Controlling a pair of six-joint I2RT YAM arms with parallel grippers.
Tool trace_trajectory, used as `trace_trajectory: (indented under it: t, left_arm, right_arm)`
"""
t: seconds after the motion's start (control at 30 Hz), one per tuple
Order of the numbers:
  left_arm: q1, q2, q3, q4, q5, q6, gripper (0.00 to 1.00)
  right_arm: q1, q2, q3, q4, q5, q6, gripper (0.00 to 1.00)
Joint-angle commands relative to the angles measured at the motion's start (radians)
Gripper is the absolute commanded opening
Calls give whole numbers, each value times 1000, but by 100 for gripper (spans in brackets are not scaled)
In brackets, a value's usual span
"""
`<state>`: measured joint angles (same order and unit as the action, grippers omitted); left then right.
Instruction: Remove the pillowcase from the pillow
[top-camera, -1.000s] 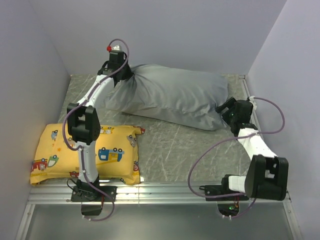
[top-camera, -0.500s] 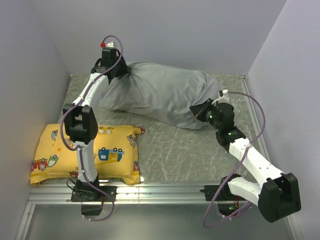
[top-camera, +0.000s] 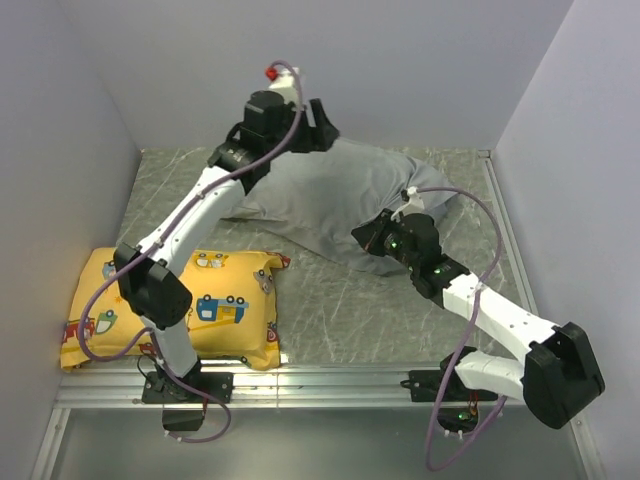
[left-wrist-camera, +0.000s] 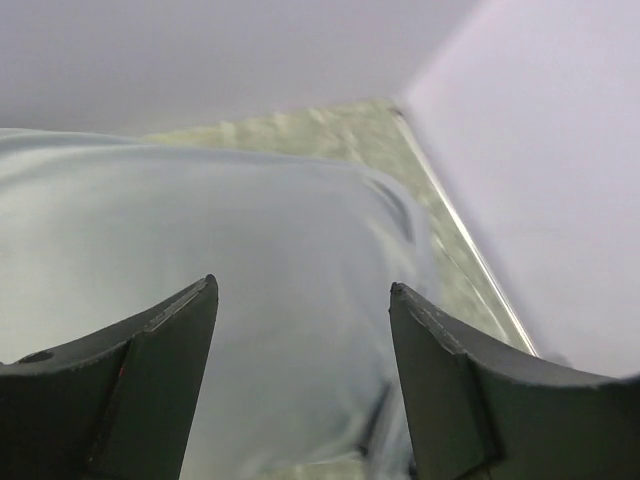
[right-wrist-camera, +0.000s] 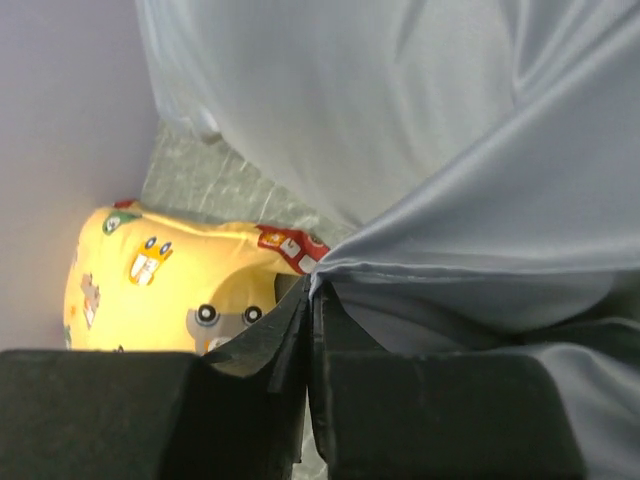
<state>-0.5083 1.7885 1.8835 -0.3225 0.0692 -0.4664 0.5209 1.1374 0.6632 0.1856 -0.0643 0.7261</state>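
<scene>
The grey pillowcase (top-camera: 335, 195) lies bulging across the back middle of the table, covering the pillow, which is hidden inside it. My right gripper (top-camera: 368, 240) is shut on the pillowcase's near right edge; in the right wrist view the fabric hem (right-wrist-camera: 420, 265) is pinched between the closed jaws (right-wrist-camera: 310, 300). My left gripper (top-camera: 322, 118) is open and empty, held above the pillowcase's far side; in the left wrist view its fingers (left-wrist-camera: 160, 370) spread wide over the grey fabric (left-wrist-camera: 280, 300).
A yellow cushion printed with cartoon vehicles (top-camera: 170, 305) lies at the front left, also in the right wrist view (right-wrist-camera: 170, 280). The table's right rail (top-camera: 498, 210) and walls enclose the space on three sides.
My left gripper let go of the pillowcase's left end, opened, and swung right above the pillowcase. My right gripper dragged the right edge leftward and nearer, bunching the pillowcase.
</scene>
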Motion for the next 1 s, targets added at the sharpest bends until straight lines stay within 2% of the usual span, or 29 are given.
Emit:
trace_trajectory:
  t: [0.0, 0.17, 0.27, 0.37, 0.47, 0.57, 0.67, 0.73, 0.87, 0.9, 0.97]
  left_arm:
    - [-80, 43, 22, -23, 53, 60, 75]
    - [-117, 109, 6, -15, 159, 43, 75]
    - [-157, 147, 20, -41, 150, 64, 75]
    - [-171, 170, 20, -43, 158, 58, 76]
    - [-176, 172, -6, -17, 172, 45, 75]
    - [-182, 178, -14, -10, 169, 41, 75]
    - [-182, 195, -15, -30, 130, 37, 66]
    - [-182, 204, -17, -49, 100, 35, 55]
    - [-180, 206, -35, -70, 31, 43, 34]
    - [-180, 203, -41, -73, 15, 44, 26]
    - [-179, 196, -49, -79, -23, 51, 17]
  right_arm:
    - [57, -21, -5, 78, 23, -74, 13]
    - [108, -34, -31, 46, 58, -149, 36]
    - [108, -103, -86, 2, 133, -137, 60]
    - [110, -230, -128, -61, 253, -120, 75]
    - [110, -364, -145, -145, 343, -99, 86]
    - [107, -433, -114, -234, 431, -76, 91]
    - [87, -436, -70, -363, 520, -57, 98]
    - [24, -424, -53, -386, 521, -50, 100]
    - [-165, -387, -22, -390, 364, -34, 100]
    - [-191, -364, -17, -390, 354, -34, 100]
    - [-275, -343, -4, -384, 309, -34, 100]
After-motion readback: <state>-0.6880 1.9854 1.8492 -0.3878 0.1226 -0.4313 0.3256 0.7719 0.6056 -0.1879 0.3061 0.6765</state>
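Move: The left hand hangs open over the grey pillow. The spot it goes for on the pillow's top lies about 10 cm to its right, 5 cm back and 15 cm below; the held hem is some 15 cm back, 9 cm right and 17 cm below. From the right hand, already gripping that hem, the pillow's right end is roughly 16 cm to the right, 1 cm farther out and 10 cm lower, while the yellow pillow's corner sits about 16 cm left, 4 cm back and 14 cm below. The right fingers open wide and let go of the grey hem after a small further pull left and back; that hand then swings about 17 cm right to the pillow's right end, turning some 30 degrees clockwise. The left hand drops some 14 cm and shifts right onto the pillow's top, slightly back, tipping down, then closes most of the way on the grey cloth. ##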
